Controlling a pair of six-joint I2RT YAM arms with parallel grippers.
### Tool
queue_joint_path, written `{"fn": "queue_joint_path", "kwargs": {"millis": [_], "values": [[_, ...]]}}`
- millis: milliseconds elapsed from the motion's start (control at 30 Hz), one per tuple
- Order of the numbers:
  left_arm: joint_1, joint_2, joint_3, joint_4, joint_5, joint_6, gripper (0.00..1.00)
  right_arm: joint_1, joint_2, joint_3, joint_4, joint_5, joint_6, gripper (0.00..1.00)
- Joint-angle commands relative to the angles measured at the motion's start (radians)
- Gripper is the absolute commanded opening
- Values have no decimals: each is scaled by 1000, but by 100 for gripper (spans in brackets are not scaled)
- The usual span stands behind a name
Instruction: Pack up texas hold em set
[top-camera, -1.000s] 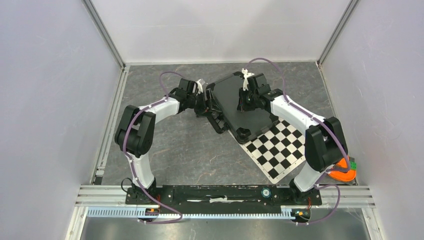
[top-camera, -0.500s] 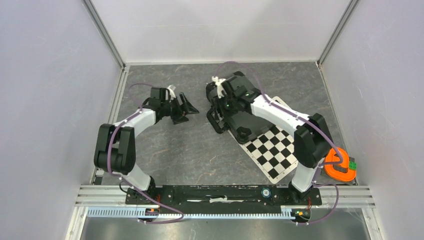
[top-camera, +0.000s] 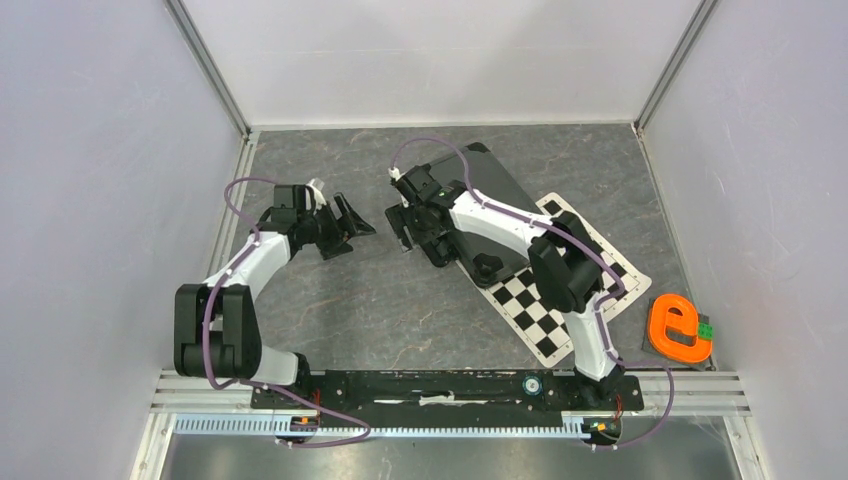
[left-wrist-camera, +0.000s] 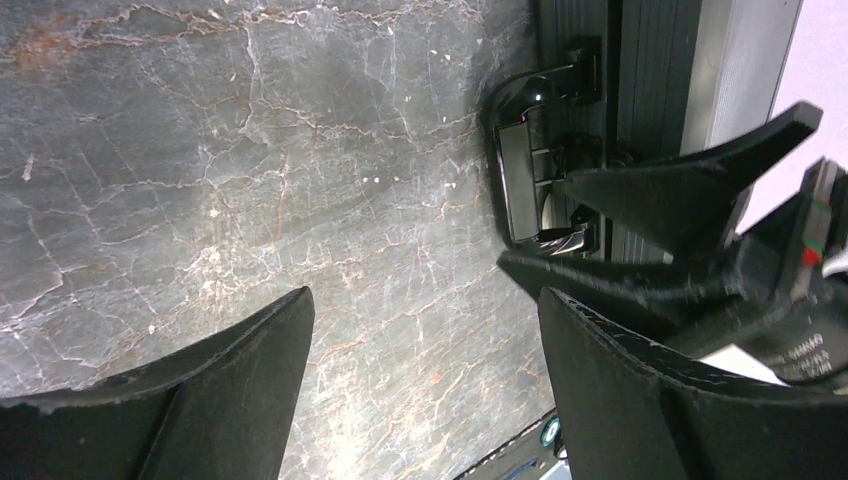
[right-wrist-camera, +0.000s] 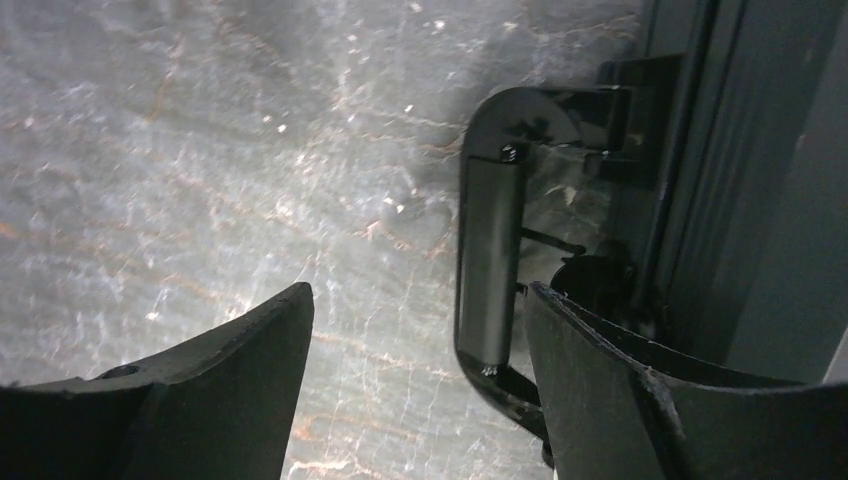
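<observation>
The black case (top-camera: 500, 180) of the texas hold em set lies shut on the grey floor, its near corner on the checkered mat. Its handle (right-wrist-camera: 490, 260) faces left. My right gripper (top-camera: 403, 226) is open at that handle side. In the right wrist view the handle sits between the jaws, close to the right finger (right-wrist-camera: 600, 390), with nothing gripped. My left gripper (top-camera: 357, 235) stands open over bare floor a little left of the case. In the left wrist view (left-wrist-camera: 425, 330) the handle (left-wrist-camera: 522, 170) and the right gripper's fingers (left-wrist-camera: 690, 185) lie ahead of it.
A black-and-white checkered mat (top-camera: 560, 310) lies under the case's near right side. An orange ring-shaped toy (top-camera: 680, 328) sits by the right wall. White walls enclose the floor on three sides. The arms' base rail (top-camera: 440, 388) runs along the near edge.
My right gripper has come off the top of the case, swung left to the handle side and opened. The left arm has pulled back to the left, its jaws a little wider.
</observation>
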Motion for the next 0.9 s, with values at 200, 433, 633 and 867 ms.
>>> {"fn": "queue_joint_path", "kwargs": {"millis": [200, 433, 633, 867], "values": [[7, -28, -29, -19, 14, 58, 89, -1, 113, 80, 59, 104, 73, 81], [6, -8, -29, -18, 25, 70, 89, -5, 153, 94, 85, -12, 86, 78], [6, 7, -35, -15, 38, 74, 89, -45, 126, 91, 165, -232, 130, 60], [6, 73, -52, 48, 110, 32, 86, -92, 28, 80, 199, -317, 147, 41]]}}
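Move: The suitcase handle lies nearly under the open right gripper, about 1 cm ahead, 1 cm to its right and 4 cm below. The closed suitcase it belongs to has its middle roughly 7 cm ahead, 14 cm right and 4 cm below; the chessboard's middle is about 7 cm back, 29 cm right and 7 cm below. From the left gripper the handle is level ahead, some 15 cm to the right and 7 cm lower. Lower the right gripper wide open, about 3.5 cm down and slightly forward, so its fingers straddle the suitcase handle. Then close them to roughly half their opening on the grip near its far end, easing about 1 cm up and 1 cm forward while the wrist tilts some 10 degrees. Let the empty left gripper, still open, drift a couple of centimetres back and down. ##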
